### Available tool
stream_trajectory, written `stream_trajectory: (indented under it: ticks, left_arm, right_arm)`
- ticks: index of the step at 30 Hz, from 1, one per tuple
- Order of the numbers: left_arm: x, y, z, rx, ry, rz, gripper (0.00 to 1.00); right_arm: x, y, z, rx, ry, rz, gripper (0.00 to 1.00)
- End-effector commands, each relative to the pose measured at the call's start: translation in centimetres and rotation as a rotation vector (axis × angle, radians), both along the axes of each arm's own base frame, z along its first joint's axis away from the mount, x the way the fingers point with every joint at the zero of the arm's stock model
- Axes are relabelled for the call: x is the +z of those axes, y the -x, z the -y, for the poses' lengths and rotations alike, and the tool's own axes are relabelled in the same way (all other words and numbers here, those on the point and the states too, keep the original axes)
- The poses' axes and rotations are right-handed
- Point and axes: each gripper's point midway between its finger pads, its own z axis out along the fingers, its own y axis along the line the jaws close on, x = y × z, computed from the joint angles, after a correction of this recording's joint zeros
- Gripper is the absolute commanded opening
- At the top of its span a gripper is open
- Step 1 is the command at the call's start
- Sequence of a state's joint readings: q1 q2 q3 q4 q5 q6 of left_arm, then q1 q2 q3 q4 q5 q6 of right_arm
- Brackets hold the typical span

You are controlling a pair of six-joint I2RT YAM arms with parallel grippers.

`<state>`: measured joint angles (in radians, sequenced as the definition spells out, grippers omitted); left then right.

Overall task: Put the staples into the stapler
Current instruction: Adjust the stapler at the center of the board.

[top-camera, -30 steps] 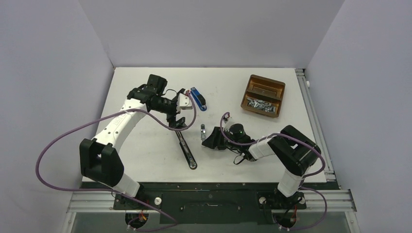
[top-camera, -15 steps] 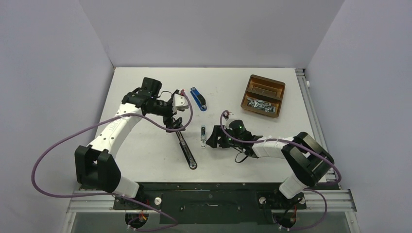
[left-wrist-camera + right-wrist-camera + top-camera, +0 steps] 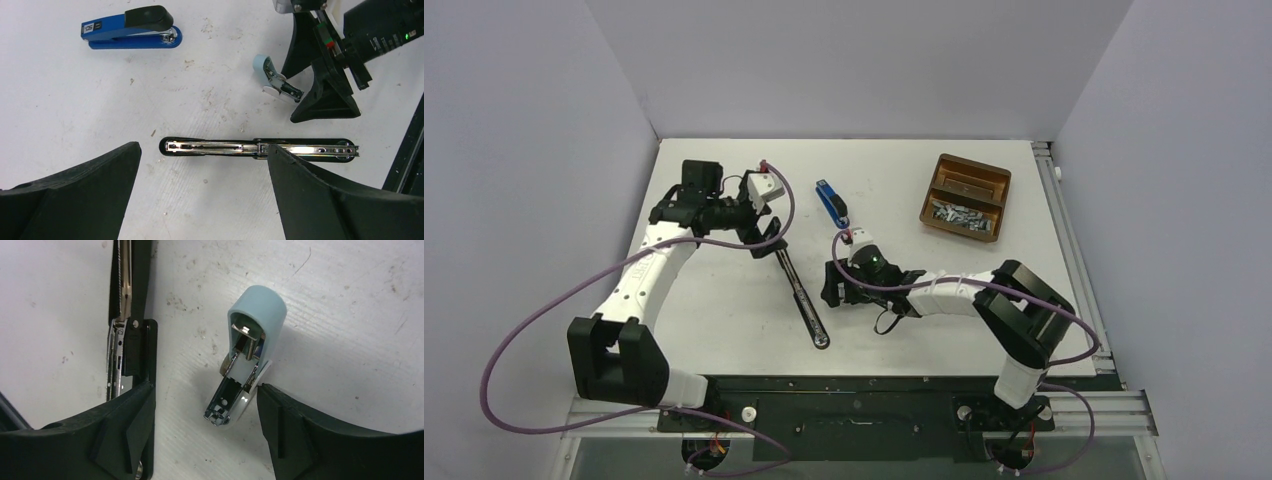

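A black stapler (image 3: 300,148) lies folded open flat, its metal channel facing up. My left gripper (image 3: 203,150) hovers open above its tip end, holding nothing. A small light-blue stapler (image 3: 255,315) lies open on the table, its metal front end between the fingers of my right gripper (image 3: 204,387). That gripper is open; its right finger (image 3: 280,410) sits against the stapler's white base and the left finger is apart from it. The staples (image 3: 959,213) lie as a silver pile in the near compartment of the brown tray (image 3: 944,168) at the back right.
A blue-and-black stapler (image 3: 832,203) lies shut behind both grippers, also in the left wrist view (image 3: 131,27). The black stapler (image 3: 802,300) runs diagonally toward the table's near edge. My right gripper (image 3: 839,285) sits just right of it, my left gripper (image 3: 769,240) at its far end.
My right gripper has slid left over the light-blue stapler and its jaws have widened. My left arm has drawn back to the left, away from the black stapler.
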<state>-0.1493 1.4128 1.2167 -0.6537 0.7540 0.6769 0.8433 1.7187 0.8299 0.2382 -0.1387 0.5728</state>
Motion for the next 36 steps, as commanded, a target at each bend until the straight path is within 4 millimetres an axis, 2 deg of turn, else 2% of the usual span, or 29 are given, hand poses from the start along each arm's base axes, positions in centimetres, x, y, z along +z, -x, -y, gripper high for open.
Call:
stream_trajectory:
  ticks: [1,8,13,17,22,28,36]
  left_arm:
    - [2.3,-0.8,-0.8,0.061,0.033,0.089,0.96]
    - [1.8,-0.2,-1.3,0.076,0.037,0.095,0.96]
    - [1.5,0.0,-1.3,0.079,0.039,0.091,0.96]
    - [1.3,0.2,-1.3,0.077,0.044,0.081,0.96]
    - [1.1,0.4,-1.3,0.075,0.046,0.079,0.96]
    - [0.9,0.5,-1.2,0.074,0.046,0.079,0.96]
    - [0.8,0.5,-1.2,0.071,0.048,0.078,0.96]
  right_arm:
    - [-0.3,-0.9,-0.2,-0.052,0.107,0.070,0.72]
    - [-1.0,-0.6,-0.2,-0.075,0.187,0.118,0.65]
    - [-1.2,-1.4,0.4,-0.102,0.235,0.154,0.55]
    - [-1.3,-2.0,0.7,-0.099,0.274,0.185,0.53]
    - [-1.2,-2.4,-0.2,-0.070,0.269,0.201,0.54]
    - [-1.2,-2.3,-1.6,-0.036,0.251,0.208,0.43]
    - [-1.4,-2.0,-2.2,0.001,0.271,0.230,0.42]
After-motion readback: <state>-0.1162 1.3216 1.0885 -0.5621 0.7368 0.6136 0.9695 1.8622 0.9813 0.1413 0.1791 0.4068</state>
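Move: The small light-blue stapler lies just beyond and below my right hand, about 3 cm ahead, 0 to the side and 3 cm down, its head end slanting outward. Some 8 cm to my right hand's left and 1 cm back is the middle of the opened black stapler; the blue stapler is around 21 cm ahead and 1 cm left. From my left hand the light-blue stapler is roughly 10 cm right, 5 cm back and 18 cm down. I lower my right hand nearly 3 cm over the light-blue stapler, then slide it about 2 cm forward and finally a little left, while the wrist swings some 20 degrees so the fingers point steeper and more forward. The fingers narrow from wide to under half open, bracketing the stapler's sides, the outer finger against its side. My left hand eases slightly left, back and down, still open and empty. ##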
